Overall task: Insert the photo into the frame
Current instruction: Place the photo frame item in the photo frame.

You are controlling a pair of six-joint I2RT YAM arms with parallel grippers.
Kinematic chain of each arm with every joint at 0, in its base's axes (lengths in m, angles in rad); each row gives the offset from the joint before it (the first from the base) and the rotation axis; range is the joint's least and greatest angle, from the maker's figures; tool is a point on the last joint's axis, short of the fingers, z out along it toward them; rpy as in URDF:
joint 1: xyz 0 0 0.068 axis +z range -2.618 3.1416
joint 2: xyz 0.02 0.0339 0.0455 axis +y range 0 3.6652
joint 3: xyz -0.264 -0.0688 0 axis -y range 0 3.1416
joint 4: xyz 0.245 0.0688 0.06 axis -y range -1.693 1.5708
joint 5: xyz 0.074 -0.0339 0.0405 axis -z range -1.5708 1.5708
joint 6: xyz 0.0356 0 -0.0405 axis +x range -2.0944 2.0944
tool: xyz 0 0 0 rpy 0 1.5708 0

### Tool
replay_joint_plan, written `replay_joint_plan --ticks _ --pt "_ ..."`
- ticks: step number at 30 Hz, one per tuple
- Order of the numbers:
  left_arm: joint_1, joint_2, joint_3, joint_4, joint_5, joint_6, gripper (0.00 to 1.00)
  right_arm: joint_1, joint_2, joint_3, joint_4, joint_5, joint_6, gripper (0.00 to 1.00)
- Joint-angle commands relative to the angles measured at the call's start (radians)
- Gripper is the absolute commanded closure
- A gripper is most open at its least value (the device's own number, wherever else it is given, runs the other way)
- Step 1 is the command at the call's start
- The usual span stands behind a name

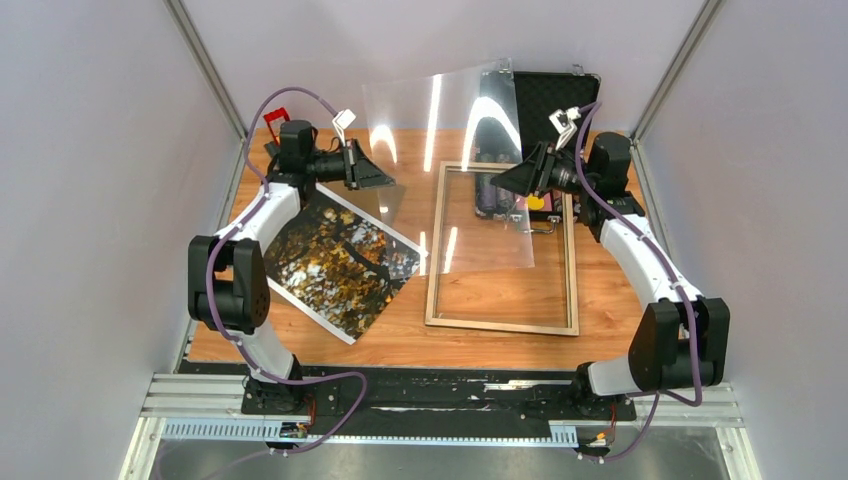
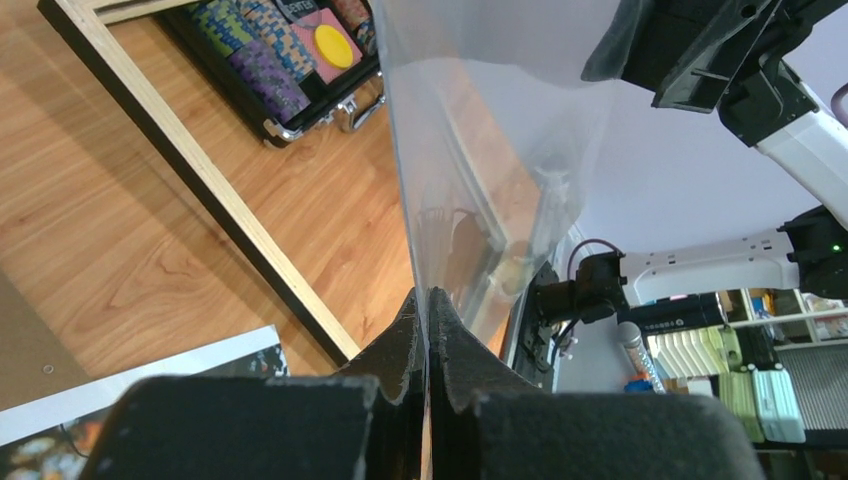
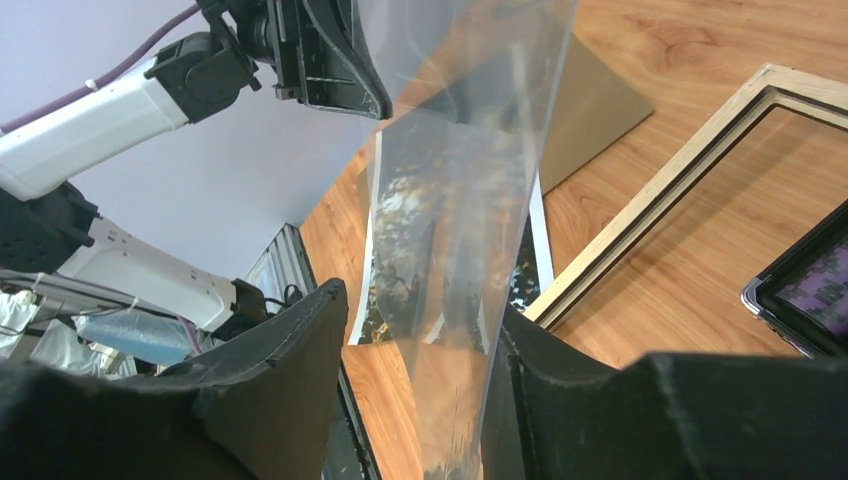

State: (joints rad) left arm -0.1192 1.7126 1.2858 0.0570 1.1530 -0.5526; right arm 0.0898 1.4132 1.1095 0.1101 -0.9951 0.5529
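The photo (image 1: 340, 262) lies flat on the left of the table, dark trees with orange foliage; its white border (image 2: 150, 385) shows below my left gripper. The pale wood frame (image 1: 503, 322) lies flat mid-table, with rails (image 2: 200, 172) (image 3: 650, 192) in both wrist views. A clear sheet (image 1: 450, 170) hangs tilted above frame and photo. My left gripper (image 1: 385, 178) (image 2: 430, 300) is shut on the sheet's left edge. My right gripper (image 1: 497, 182) (image 3: 420, 305) stands open around the sheet's (image 3: 455, 200) right edge, which leans on the right finger (image 3: 540, 370).
A black chip case (image 1: 560, 95) stands open at the back right, its coloured chips (image 2: 280, 50) beside the frame's far corner. A plain brown backing board (image 1: 392, 203) (image 3: 590, 110) lies behind the photo. Grey walls close in the table on both sides.
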Motion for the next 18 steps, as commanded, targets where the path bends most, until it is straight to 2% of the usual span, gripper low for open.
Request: replay_joint_plan --ticks 1,12,14,18 --pt "-0.022 -0.04 0.041 -0.037 0.019 0.061 1.0 -0.002 -0.048 -0.01 0.016 -0.082 -0.066 0.54" --pt "-0.064 -0.011 0.04 0.043 0.03 -0.007 1.0 -0.001 -0.029 -0.011 0.013 -0.078 -0.041 0.66" --pt "-0.066 -0.008 0.038 0.049 0.031 -0.009 1.0 -0.002 -0.028 -0.01 0.009 -0.071 -0.042 0.71" --pt "-0.066 -0.006 0.037 0.055 0.033 -0.011 1.0 -0.002 -0.019 -0.004 -0.017 -0.054 -0.052 0.9"
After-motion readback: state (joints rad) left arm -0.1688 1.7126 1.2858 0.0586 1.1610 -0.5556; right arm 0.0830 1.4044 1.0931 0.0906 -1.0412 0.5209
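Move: From the right gripper, standing half open with the clear sheet's right side between its fingers, the sheet's middle lies about 8 cm left, 2 cm ahead, at its height. The wooden frame's middle is 4 cm back, 6 cm right and 28 cm below; the chip case 8 cm ahead, 13 cm right. From the left gripper, pinching the sheet's left side, the frame is 6 cm back, 22 cm right, 24 cm down; the photo 12 cm back, 12 cm left. Draw the right gripper back about 1 cm, then hold it there above the frame and close its fingers from half open to nearly shut around the sheet's right side. Meanwhile keep the left gripper's pinch on the left side and bring it about 2 cm right and 1 cm back, feeding the sheet towards the right hand. ##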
